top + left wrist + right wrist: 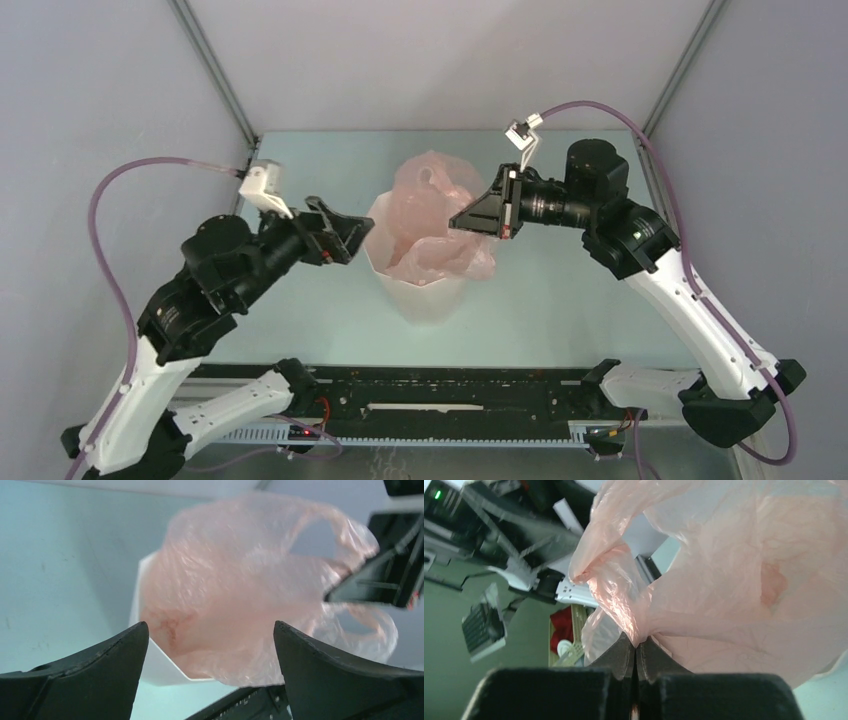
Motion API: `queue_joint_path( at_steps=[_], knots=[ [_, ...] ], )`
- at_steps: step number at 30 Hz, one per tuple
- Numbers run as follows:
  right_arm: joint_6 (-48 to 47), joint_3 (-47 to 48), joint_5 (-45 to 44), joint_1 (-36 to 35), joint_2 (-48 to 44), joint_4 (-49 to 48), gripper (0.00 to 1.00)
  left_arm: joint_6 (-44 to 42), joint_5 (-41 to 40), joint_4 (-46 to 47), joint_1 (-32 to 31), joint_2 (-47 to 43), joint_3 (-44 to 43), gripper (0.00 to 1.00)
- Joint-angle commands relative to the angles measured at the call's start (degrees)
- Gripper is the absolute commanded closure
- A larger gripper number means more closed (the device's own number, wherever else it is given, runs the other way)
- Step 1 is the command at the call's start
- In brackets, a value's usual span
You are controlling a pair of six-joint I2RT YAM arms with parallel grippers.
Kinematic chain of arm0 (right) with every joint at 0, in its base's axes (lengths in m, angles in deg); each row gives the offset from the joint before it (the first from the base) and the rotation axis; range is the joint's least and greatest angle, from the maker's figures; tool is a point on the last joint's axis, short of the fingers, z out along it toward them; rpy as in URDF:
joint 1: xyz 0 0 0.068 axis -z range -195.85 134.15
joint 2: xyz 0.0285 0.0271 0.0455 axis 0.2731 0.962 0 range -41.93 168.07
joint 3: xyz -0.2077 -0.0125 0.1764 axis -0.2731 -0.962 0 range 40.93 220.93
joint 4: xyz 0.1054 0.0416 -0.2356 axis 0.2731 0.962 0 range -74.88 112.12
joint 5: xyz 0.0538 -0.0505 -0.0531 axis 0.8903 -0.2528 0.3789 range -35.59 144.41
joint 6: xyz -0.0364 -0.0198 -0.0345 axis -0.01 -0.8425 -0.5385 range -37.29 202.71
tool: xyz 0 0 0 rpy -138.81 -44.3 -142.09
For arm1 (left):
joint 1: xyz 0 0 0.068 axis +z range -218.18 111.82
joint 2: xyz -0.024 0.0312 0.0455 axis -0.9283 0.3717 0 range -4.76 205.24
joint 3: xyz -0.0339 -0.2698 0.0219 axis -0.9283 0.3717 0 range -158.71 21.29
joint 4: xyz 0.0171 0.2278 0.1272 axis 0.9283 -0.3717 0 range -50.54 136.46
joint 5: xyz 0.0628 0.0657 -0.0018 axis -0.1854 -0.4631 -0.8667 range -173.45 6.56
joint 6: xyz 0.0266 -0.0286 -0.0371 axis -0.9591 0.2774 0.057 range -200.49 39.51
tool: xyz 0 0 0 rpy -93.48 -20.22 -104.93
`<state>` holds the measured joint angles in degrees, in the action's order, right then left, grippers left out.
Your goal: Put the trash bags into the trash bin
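Note:
The white faceted trash bin (425,295) stands mid-table. The pale-pink translucent trash bag (430,215) sits in its mouth, puffed up above the rim and spilling over the right side. My right gripper (462,222) is shut on a fold of the bag at the bin's right rim; in the right wrist view the fingertips (621,655) pinch the plastic (734,580). My left gripper (352,235) is open and empty just left of the bin. In the left wrist view the bag (240,590) fills the bin (157,662) beyond my open left gripper (210,630).
Grey enclosure walls stand on three sides. A black rail (450,400) with both arm bases runs along the near edge. Pale green tabletop (560,300) surrounds the bin.

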<state>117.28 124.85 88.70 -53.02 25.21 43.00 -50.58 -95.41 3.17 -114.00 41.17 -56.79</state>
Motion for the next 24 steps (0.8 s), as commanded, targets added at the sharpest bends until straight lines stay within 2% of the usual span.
queue_joint_path(
  at_steps=[1,5,10,13,16,19,21,24],
  knots=[
    [-4.6,-1.5,12.7,1.3,-4.1,-4.3,1.00,5.0,2.0,1.2,8.2,2.8,-2.4,0.00],
    [-3.7,-3.8,16.6,1.3,-5.0,-7.4,1.00,12.0,15.2,9.5,16.6,8.7,-4.8,0.00],
    [-3.5,-4.4,16.8,-1.5,-4.5,-7.4,1.00,18.8,18.7,17.2,19.9,17.5,-8.7,0.07],
    [-3.2,-4.9,15.6,-2.9,-4.7,-7.6,1.00,20.5,24.2,19.1,20.5,24.2,-11.3,0.12],
    [-3.1,-5.2,14.1,-3.6,-4.6,-7.2,1.00,19.8,32.1,22.4,20.0,28.5,-12.1,0.20],
    [-2.7,-5.4,13.6,-3.8,-4.0,-7.5,1.00,16.0,35.8,23.0,18.4,28.8,-10.5,0.23],
    [-2.5,-5.4,12.2,-3.9,-3.6,-7.6,1.00,13.7,36.9,22.9,17.3,27.2,-8.1,0.29],
    [-1.9,-5.4,8.1,-3.5,-3.4,-6.9,1.00,9.2,34.3,19.5,15.4,22.9,-3.0,0.43]
  ],
)
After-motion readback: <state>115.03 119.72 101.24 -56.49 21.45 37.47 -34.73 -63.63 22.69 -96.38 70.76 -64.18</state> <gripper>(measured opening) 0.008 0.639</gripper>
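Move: The trash bag sags into the mouth of the trash bin. Its middle lies about 12 cm to the left gripper's right, 4 cm ahead and some 10 cm below. The trash bin stands about 11 cm to the left gripper's right, 4 cm farther out and roughly 23 cm lower. From the right gripper, already shut on the bag, the bag's middle is some 4 cm left, 4 cm ahead and 10 cm below, and the bin about 6 cm left, 4 cm ahead and 24 cm lower. Sweep the left gripper forward about 15 cm around the bin's far-left side, then curve it right some 10 cm over the bag's far edge, easing slightly back at the end; tip the fingers down, drop the hand's left side and start closing them around the plastic. Meanwhile keep the right gripper's pinch and draw the bag's held edge back about 6 cm, turning counter-clockwise. ##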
